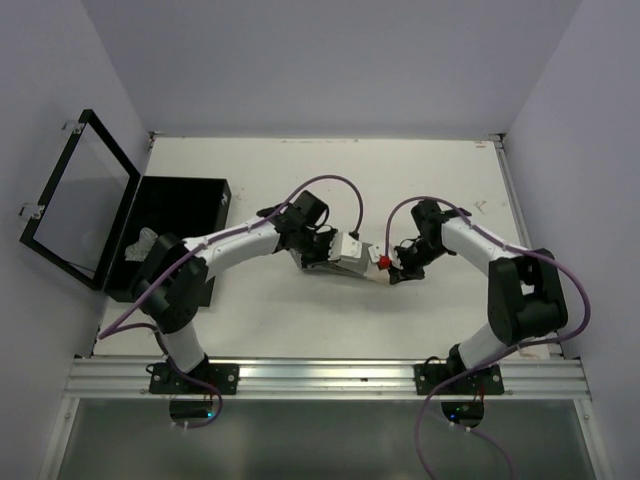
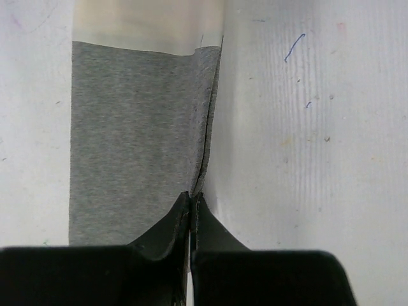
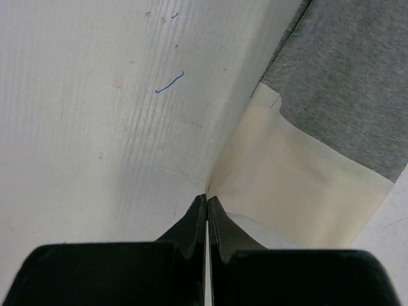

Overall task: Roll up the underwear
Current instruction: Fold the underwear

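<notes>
One heather-grey underwear with a cream waistband is held over the white table between my two arms. In the left wrist view the grey cloth stretches away, with the cream band at its far end. My left gripper is shut on the cloth's right edge, where the layers meet. In the right wrist view my right gripper is shut on the edge of the cream waistband, with the grey part beyond. From above, the left gripper and right gripper sit at opposite ends of the garment.
A flat black box stands at the table's left edge with its hinged lid raised. A pale garment lies by its hinged side. White walls close in the left, back and right. An aluminium rail runs along the near edge.
</notes>
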Tool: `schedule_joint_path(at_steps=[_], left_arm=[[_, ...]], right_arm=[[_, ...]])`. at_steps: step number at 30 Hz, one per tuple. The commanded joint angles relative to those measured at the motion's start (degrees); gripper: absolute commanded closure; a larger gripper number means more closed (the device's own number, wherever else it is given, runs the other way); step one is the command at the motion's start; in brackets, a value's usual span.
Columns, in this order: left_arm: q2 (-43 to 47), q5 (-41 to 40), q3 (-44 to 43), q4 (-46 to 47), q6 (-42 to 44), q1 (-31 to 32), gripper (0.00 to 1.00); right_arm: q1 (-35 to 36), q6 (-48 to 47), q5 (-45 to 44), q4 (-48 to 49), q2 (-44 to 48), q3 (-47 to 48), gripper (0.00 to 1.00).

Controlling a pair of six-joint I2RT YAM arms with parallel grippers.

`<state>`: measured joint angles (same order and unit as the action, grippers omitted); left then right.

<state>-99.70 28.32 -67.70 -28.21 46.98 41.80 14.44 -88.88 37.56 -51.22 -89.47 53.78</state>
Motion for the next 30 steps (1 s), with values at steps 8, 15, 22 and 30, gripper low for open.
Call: schedule_joint_path(at_steps=[8, 15, 22, 30], left_arm=[[-9.6, 1.2, -14.3, -6.2, 4.6, -4.5, 1.00], [-15.2, 1.2, -22.2, -8.2, 6.5, -6.5, 1.00], [-20.5, 1.4, -29.2, -9.1, 7.7, -8.0, 1.00], [-25.9, 0.3, -31.5, -8.2, 8.0, -8.1, 1.00]], right_arm=[[-3.4, 1.1, 3.3, -12.6, -11.8, 15.3, 1.00], [-5.6, 0.1, 3.1, -18.7, -19.9, 25.5, 1.00], [-6.3, -0.3, 2.5, -20.0, -25.0, 29.7, 1.00], [-6.9, 4.2, 1.8, -22.0, -32.2, 38.3, 1.00]])
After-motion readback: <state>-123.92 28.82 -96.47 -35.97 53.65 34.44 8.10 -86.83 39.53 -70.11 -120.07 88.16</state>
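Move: Both hands already pinch the underwear's raised near edge. For the left hand, the far edge it is taken to lies about 12 cm ahead and 6 cm below; the cream waistband is about 12 cm to its right and 2 cm ahead, and the open black box about 32 cm to its left and 8 cm ahead. For the right hand, the waistband's far corner is about 10 cm ahead, 1 cm left and 4 cm below. With fingers shut on the cloth, both hands carry the near edge forward over the underwear towards its far edge, the left sweeping about 12 cm at the grey part and the right about 9 cm at the waistband. The left stays nearly level, then sinks some 2.5 cm at the end; the right lowers only about 1 cm overall, its wrist tilting some 15 degrees so the fingertips trail back towards the base, and neither lets go. ##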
